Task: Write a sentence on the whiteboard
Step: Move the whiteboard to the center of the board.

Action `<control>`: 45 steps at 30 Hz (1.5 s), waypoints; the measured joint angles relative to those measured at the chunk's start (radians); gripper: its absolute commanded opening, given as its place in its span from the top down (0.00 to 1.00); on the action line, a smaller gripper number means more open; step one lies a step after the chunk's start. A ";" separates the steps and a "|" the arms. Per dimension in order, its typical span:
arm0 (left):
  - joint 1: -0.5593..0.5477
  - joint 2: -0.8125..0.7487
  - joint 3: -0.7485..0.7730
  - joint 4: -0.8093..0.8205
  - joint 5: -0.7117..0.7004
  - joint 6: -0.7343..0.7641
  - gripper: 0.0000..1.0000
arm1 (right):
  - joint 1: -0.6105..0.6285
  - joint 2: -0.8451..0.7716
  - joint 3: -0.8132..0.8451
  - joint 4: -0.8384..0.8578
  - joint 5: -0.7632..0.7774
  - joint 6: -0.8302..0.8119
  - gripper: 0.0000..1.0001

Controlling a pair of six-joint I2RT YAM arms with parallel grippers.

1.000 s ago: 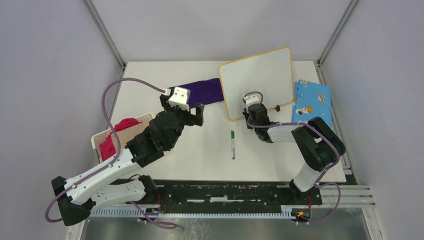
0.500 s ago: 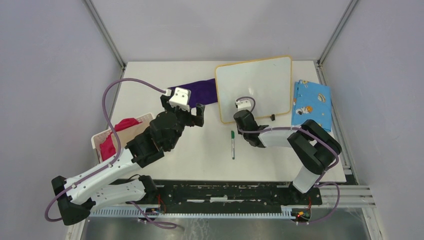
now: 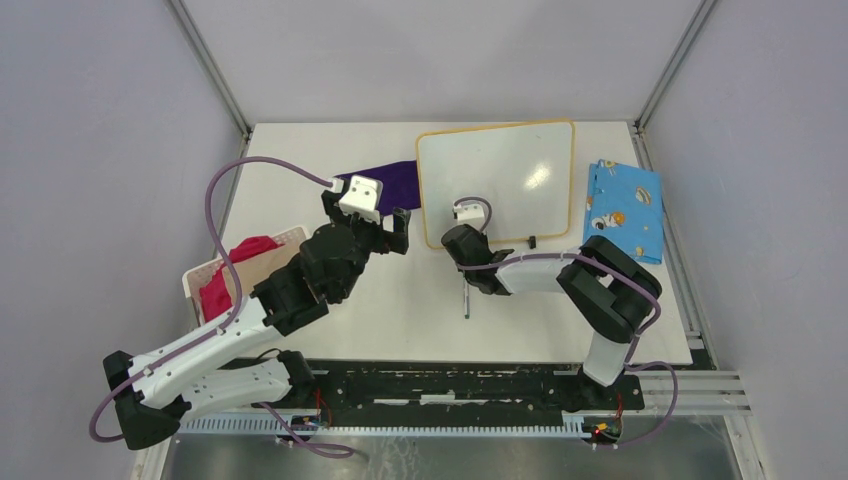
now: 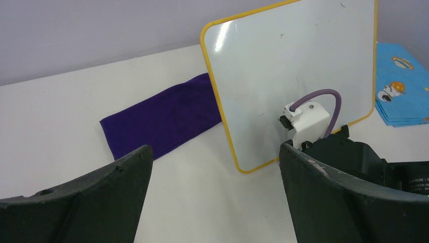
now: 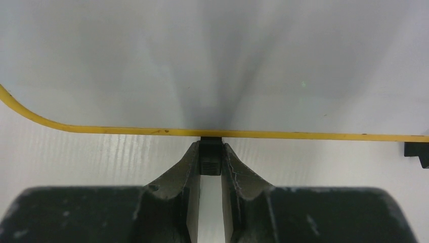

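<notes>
The whiteboard [image 3: 500,175] [image 4: 283,66] [image 5: 212,66], white with a thin orange frame, lies at the back middle of the table. Its face is blank; no sentence shows on it. My right gripper [image 3: 462,236] [image 5: 211,154] is at the board's near edge, shut on one small black foot [image 5: 211,161]. The other foot [image 3: 533,241] [image 5: 417,152] sticks out to the right. A green marker [image 3: 466,303] lies on the table, its top under my right arm. My left gripper [image 3: 392,228] [image 4: 215,152] hovers open to the left of the board, with nothing in it.
A purple cloth [image 3: 390,180] [image 4: 162,119] lies left of the board, its right end under the board's edge. A blue patterned cloth [image 3: 622,205] [image 4: 402,86] lies at the right. A white basket [image 3: 292,236] holding red cloth stands at the left edge.
My right gripper has dragged the whiteboard to the left and turned it squarer to the table; it now overlaps the purple cloth. My right arm now covers the marker's top. The left arm has stayed put.
</notes>
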 measured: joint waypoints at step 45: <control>-0.018 0.001 0.000 0.000 -0.020 0.000 0.01 | 0.156 -0.024 0.069 -0.071 -0.100 0.075 0.05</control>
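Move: The right hand already pinches the whiteboard's left clip; the whiteboard's middle is about 15 cm ahead and 5 cm right, and the table's centre lies roughly 9 cm left and 2 cm ahead. The marker's middle is some 10 cm back and 3 cm left, the purple cloth 15 cm ahead and 21 cm left, all about level with the hand. From the raised left hand, the whiteboard is some 21 cm ahead, 28 cm right and 31 cm below. Still pinching the clip at the whiteboard's near edge, the right hand drags it left towards the table's centre, about 6 cm with a brief halt early on, easing a couple of centimetres back. It then opens wide to let go of the clip, drawing a little farther back and left, turning some 10 degrees counter-clockwise and rising about 2 cm at the end. ##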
